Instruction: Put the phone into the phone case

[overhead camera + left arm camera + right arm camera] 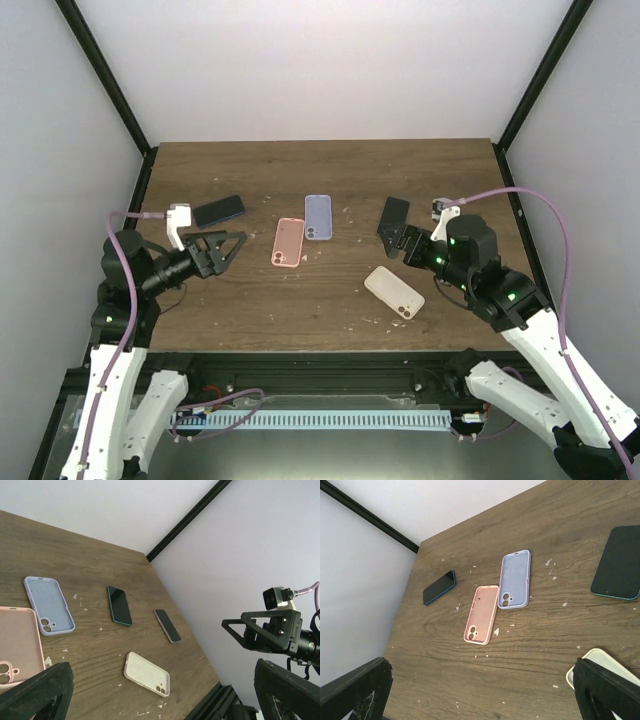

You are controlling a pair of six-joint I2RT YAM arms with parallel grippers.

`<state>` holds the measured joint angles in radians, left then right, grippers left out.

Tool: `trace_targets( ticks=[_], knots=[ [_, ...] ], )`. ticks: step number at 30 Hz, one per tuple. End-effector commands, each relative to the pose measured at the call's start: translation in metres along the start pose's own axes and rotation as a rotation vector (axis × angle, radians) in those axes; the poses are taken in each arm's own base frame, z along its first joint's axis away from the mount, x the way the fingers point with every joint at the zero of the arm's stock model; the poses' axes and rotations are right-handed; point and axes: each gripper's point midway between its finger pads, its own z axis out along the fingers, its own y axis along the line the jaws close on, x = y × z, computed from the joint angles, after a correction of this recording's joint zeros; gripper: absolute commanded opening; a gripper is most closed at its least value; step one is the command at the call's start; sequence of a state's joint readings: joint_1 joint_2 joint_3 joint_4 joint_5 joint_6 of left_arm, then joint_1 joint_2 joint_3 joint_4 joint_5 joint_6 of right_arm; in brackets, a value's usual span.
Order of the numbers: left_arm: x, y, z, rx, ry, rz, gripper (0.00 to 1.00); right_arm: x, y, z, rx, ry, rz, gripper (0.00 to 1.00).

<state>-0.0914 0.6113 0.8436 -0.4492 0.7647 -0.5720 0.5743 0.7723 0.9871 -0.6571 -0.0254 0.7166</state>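
Three phone cases lie on the wooden table: a pink case [288, 242] [481, 615], a lavender case [318, 216] [515, 580] [48, 604] and a cream case [394, 291] [147, 673]. A blue-edged dark phone [219, 210] [440, 587] rests at the back left. A teal-edged phone [393, 216] [120, 605] [617, 562] sits right of centre. A silver-edged phone [167, 625] appears only in the left wrist view. My left gripper [232, 252] [162, 692] hovers open left of the pink case. My right gripper [400, 248] [480, 690] is open, empty, beside the teal-edged phone.
The pink and lavender cases lie open side up, almost touching. White crumbs dot the wood. Black frame posts [105, 75] rise at the back corners, with white walls around. The table's front edge [320, 352] runs just ahead of the arm bases.
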Motion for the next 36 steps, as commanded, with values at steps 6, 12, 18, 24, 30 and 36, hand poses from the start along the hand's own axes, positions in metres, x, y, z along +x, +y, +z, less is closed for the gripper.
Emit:
trace_targets(
  ticks=[6, 12, 18, 24, 30, 36],
  knots=[
    [0.007, 0.012, 0.005, -0.013, 0.010, -0.013, 1.00, -0.010, 0.012, -0.011, -0.038, -0.040, 0.003, 1.00],
    [0.015, 0.032, 0.014, -0.065, 0.058, -0.106, 1.00, -0.015, 0.005, -0.010, 0.001, -0.068, -0.035, 1.00],
    [0.034, 0.041, 0.025, -0.083, 0.131, -0.151, 1.00, -0.015, -0.024, 0.008, 0.175, -0.051, -0.135, 1.00],
    [0.062, 0.034, 0.041, -0.103, 0.247, -0.083, 1.00, -0.004, -0.065, 0.047, 0.370, 0.038, -0.181, 0.96],
    [0.069, 0.045, 0.039, -0.144, 0.259, -0.012, 1.00, -0.008, -0.127, 0.079, 0.526, 0.096, -0.145, 0.84],
    [0.082, 0.050, 0.034, -0.134, 0.273, 0.047, 1.00, 0.008, -0.157, 0.109, 0.563, 0.243, -0.177, 0.75]
  ],
)
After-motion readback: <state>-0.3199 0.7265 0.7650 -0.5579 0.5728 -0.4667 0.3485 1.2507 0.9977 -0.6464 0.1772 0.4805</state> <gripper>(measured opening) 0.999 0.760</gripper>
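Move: The green-edged phone lies about 24 cm ahead of the right hand, 9 cm to its right and 29 cm below; at that depth the lavender case is 24 cm ahead and 12 left, the white case 1 ahead and 7 right. The pink case lies some 18 cm ahead of the left hand, 5 right and 33 below, the lavender case 26 ahead and 13 right. Towards the green-edged phone the right hand, after a short wait, swoops about 13 cm down, 10 cm forward and 7 cm right, rolling its left side down and tipping its fingers downward while they close to roughly three quarters open. The left hand sinks nearly 9 cm towards the pink case, ending a little farther right, its open fingers dipping. Neither touches anything. ##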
